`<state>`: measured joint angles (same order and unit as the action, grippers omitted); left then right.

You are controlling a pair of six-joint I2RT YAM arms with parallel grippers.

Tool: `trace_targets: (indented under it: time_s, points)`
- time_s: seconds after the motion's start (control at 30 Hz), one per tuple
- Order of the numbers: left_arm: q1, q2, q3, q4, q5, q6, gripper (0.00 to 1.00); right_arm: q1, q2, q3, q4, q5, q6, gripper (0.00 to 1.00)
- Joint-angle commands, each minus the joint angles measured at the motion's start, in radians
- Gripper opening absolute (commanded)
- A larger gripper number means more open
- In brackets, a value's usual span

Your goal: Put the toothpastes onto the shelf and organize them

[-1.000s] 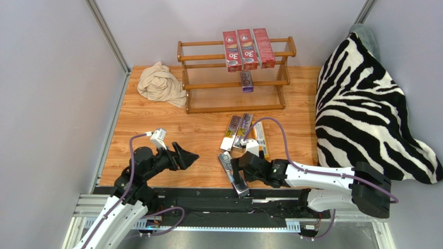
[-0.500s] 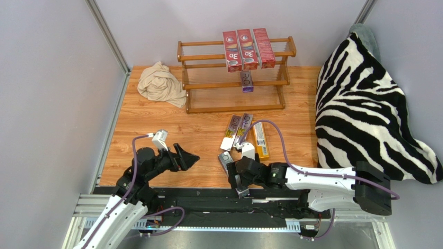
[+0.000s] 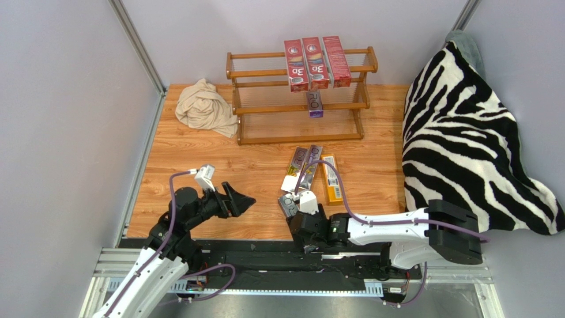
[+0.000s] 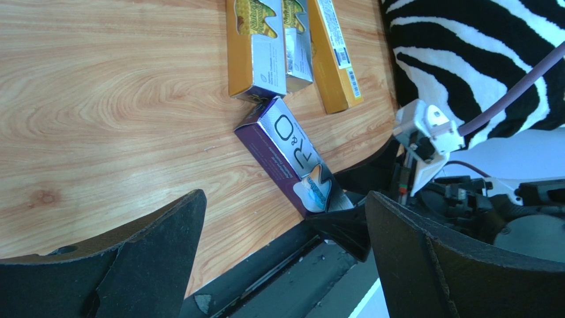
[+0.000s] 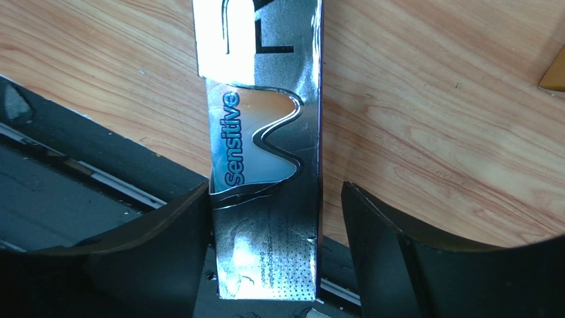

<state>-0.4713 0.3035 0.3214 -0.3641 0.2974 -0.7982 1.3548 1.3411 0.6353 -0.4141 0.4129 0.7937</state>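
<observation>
The shelf (image 3: 265,109) stands at the back, with three red toothpastes (image 3: 317,63) across its top tier and one silver-purple carton (image 3: 315,104) on the middle tier. Two silver cartons (image 3: 302,167) and an orange one (image 3: 331,179) lie mid-table. Another silver "Sensitive" carton (image 5: 265,146) (image 3: 287,204) (image 4: 292,156) lies at the near edge, its end over the black rail. My right gripper (image 5: 275,192) (image 3: 300,228) straddles that end: the left finger touches it, while a gap shows at the right finger (image 5: 371,232). My left gripper (image 4: 284,199) (image 3: 245,200) hovers open and holds nothing, left of that carton.
A crumpled beige cloth (image 3: 205,106) lies left of the shelf. A zebra-striped blanket (image 3: 477,132) fills the right side. A black rail (image 3: 258,246) runs along the table's near edge. Grey walls close in the left and the back.
My right gripper has slid left and toward the near edge over the carton's end, and its jaws have narrowed around it. The left arm has not moved.
</observation>
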Motion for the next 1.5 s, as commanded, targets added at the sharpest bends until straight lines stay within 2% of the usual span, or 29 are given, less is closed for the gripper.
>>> trace_targets:
  time_s: [0.0, 0.1, 0.2, 0.5, 0.77, 1.0, 1.37, 1.47]
  points:
    - [-0.003, 0.052, 0.002, 0.082, 0.045, -0.022, 0.99, 0.023, 0.047, 0.026, 0.023, 0.073, 0.032, 0.68]
    - [-0.003, 0.091, 0.007, 0.09, 0.045, -0.026, 0.99, 0.04, 0.064, 0.033, 0.011, 0.113, 0.042, 0.64]
    - [-0.003, 0.121, 0.004, 0.106, 0.049, -0.026, 0.99, 0.052, 0.056, 0.038, -0.002, 0.144, 0.045, 0.43]
    - [-0.019, 0.201, -0.044, 0.28, 0.106, -0.082, 0.99, 0.082, -0.029, 0.07, -0.055, 0.213, 0.036, 0.41]
    - [-0.112, 0.315, -0.002, 0.36, 0.068, -0.091, 0.99, 0.133, -0.112, 0.125, -0.1, 0.283, 0.022, 0.4]
    - [-0.184, 0.428, 0.031, 0.503, 0.062, -0.11, 0.99, 0.153, -0.177, 0.164, -0.103, 0.306, 0.024, 0.39]
    - [-0.277, 0.575, 0.094, 0.606, 0.026, -0.125, 0.98, 0.168, -0.166, 0.198, -0.077, 0.296, 0.024, 0.39]
    - [-0.306, 0.621, 0.107, 0.645, 0.023, -0.134, 0.94, 0.17, -0.163, 0.205, -0.075, 0.297, 0.024, 0.39]
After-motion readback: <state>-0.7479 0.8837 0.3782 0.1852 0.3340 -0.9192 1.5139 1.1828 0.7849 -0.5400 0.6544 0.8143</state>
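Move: The right hand's open fingers already straddle the near end of the silver toothpaste, whose middle lies about 4 cm ahead, 3 cm left and 1 cm below. Two gold-and-silver boxes lie some 21 cm ahead, 4 cm left, and 22 cm ahead, 1 cm right; the yellow box is about 18 cm ahead, 9 cm right. From the left hand, the silver toothpaste is some 19 cm right, 4 cm back and 14 cm below. Right hand pinches and lifts the silver toothpaste about 9 cm; left hand comes 10 cm right towards it. ##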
